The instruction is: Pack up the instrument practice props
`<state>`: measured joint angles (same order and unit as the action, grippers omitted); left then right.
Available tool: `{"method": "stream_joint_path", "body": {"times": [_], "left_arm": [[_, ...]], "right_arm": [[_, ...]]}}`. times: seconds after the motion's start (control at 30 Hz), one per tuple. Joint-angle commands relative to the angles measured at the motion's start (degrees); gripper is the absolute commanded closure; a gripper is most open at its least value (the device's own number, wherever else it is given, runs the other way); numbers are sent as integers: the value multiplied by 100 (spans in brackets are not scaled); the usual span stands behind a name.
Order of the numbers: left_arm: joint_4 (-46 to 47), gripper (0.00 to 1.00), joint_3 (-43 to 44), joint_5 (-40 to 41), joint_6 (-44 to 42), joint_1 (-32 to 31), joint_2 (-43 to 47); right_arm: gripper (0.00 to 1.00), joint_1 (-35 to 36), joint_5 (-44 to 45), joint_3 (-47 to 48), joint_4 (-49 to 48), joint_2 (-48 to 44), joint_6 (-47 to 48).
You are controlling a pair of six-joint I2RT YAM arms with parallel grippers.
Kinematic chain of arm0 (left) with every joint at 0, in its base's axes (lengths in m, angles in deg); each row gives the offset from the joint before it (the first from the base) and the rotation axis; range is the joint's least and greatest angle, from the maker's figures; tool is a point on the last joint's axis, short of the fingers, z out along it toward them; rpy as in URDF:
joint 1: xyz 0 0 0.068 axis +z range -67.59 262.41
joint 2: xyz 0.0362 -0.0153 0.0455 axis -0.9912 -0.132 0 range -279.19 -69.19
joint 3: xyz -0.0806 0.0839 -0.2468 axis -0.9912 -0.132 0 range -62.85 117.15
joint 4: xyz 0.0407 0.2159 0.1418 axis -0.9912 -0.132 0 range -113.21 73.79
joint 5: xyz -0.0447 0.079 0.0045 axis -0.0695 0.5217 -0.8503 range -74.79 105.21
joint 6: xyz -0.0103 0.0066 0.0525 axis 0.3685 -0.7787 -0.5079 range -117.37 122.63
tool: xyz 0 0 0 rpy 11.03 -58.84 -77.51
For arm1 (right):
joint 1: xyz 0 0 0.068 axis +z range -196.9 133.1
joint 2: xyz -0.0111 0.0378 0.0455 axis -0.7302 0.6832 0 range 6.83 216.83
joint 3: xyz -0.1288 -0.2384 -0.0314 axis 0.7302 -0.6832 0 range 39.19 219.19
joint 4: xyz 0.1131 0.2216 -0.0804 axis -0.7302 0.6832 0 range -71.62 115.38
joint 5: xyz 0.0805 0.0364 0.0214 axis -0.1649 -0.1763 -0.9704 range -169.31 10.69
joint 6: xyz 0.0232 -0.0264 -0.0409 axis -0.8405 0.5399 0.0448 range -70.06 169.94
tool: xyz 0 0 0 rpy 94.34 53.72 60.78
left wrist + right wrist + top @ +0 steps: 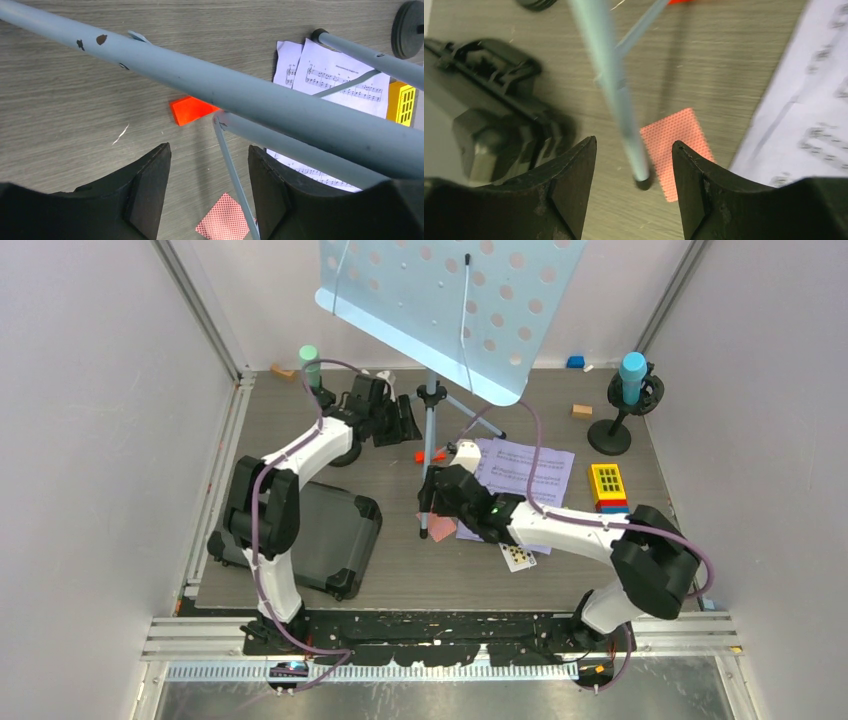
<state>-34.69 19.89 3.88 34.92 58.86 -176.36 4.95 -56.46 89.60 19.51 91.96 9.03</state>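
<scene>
The pale blue perforated music rack (pixel 440 310) stands on its tripod at the back centre. My left gripper (pixel 402 422) is beside the tripod pole (pixel 250 95), open, with a thin brace strut (pixel 232 170) running between its fingers close to the right one. My right gripper (pixel 432 498) is open around a tripod leg (pixel 611 85), with a gap on both sides and the leg's foot on the table. Lilac sheet-music pages (pixel 525 475) lie to the right of the tripod. The green microphone (pixel 310 365) stands back left, and the blue microphone (pixel 632 375) on its black pole back right.
A closed black case (pixel 320 530) lies front left. A red-backed playing card (pixel 676 140) lies beside the tripod leg's foot, and another card (pixel 517 557) near my right arm. An orange block (pixel 190 109) and a yellow block (pixel 607 485) lie on the table.
</scene>
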Motion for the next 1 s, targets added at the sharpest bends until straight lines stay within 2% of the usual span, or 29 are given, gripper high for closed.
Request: {"method": "stream_joint_path", "body": {"times": [0.0, 0.2, 0.53, 0.7, 0.77, 0.9, 0.97], "left_arm": [[49, 40, 344, -399, -128, -9, -205], [-24, 40, -34, -247, -299, 12, 167], [348, 37, -1357, -194, -42, 38, 1837], [894, 28, -2198, -178, -98, 6, 2945], [1228, 20, -2556, 16, -190, -138, 3398], [1785, 8, -2871, 915, -677, -795, 3935], [2099, 6, -2911, 1460, -949, -1168, 3981]], "right_arm": [[38, 376, -54, 344, -716, 320, -206], [35, 440, 130, 175, -705, 197, -33], [33, 204, 779, -563, 96, -1651, 252], [33, -73, 813, -943, 545, -2404, 206], [33, -165, 827, -1097, 645, -2731, 138], [33, -299, 808, -1374, 759, -3378, 3], [33, -329, 800, -1432, 829, -3549, -31]]}}
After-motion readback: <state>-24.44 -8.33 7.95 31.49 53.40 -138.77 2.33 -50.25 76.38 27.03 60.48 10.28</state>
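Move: The middle of the music stand's front leg is about 4 cm ahead of the right hand, level with it sideways and in height. An orange block lies some 9 cm straight ahead and 11 cm below, a pink card 8 cm back, 2 cm right and 12 cm below. From the left hand, the leg's middle is roughly 11 cm back and 4 cm right, at hand height; the orange block is about 6 cm back, 4 cm right, 12 cm below. Right hand goes 4 cm left, then rightward and up from the leg; left rises 10 cm backward, opening. ##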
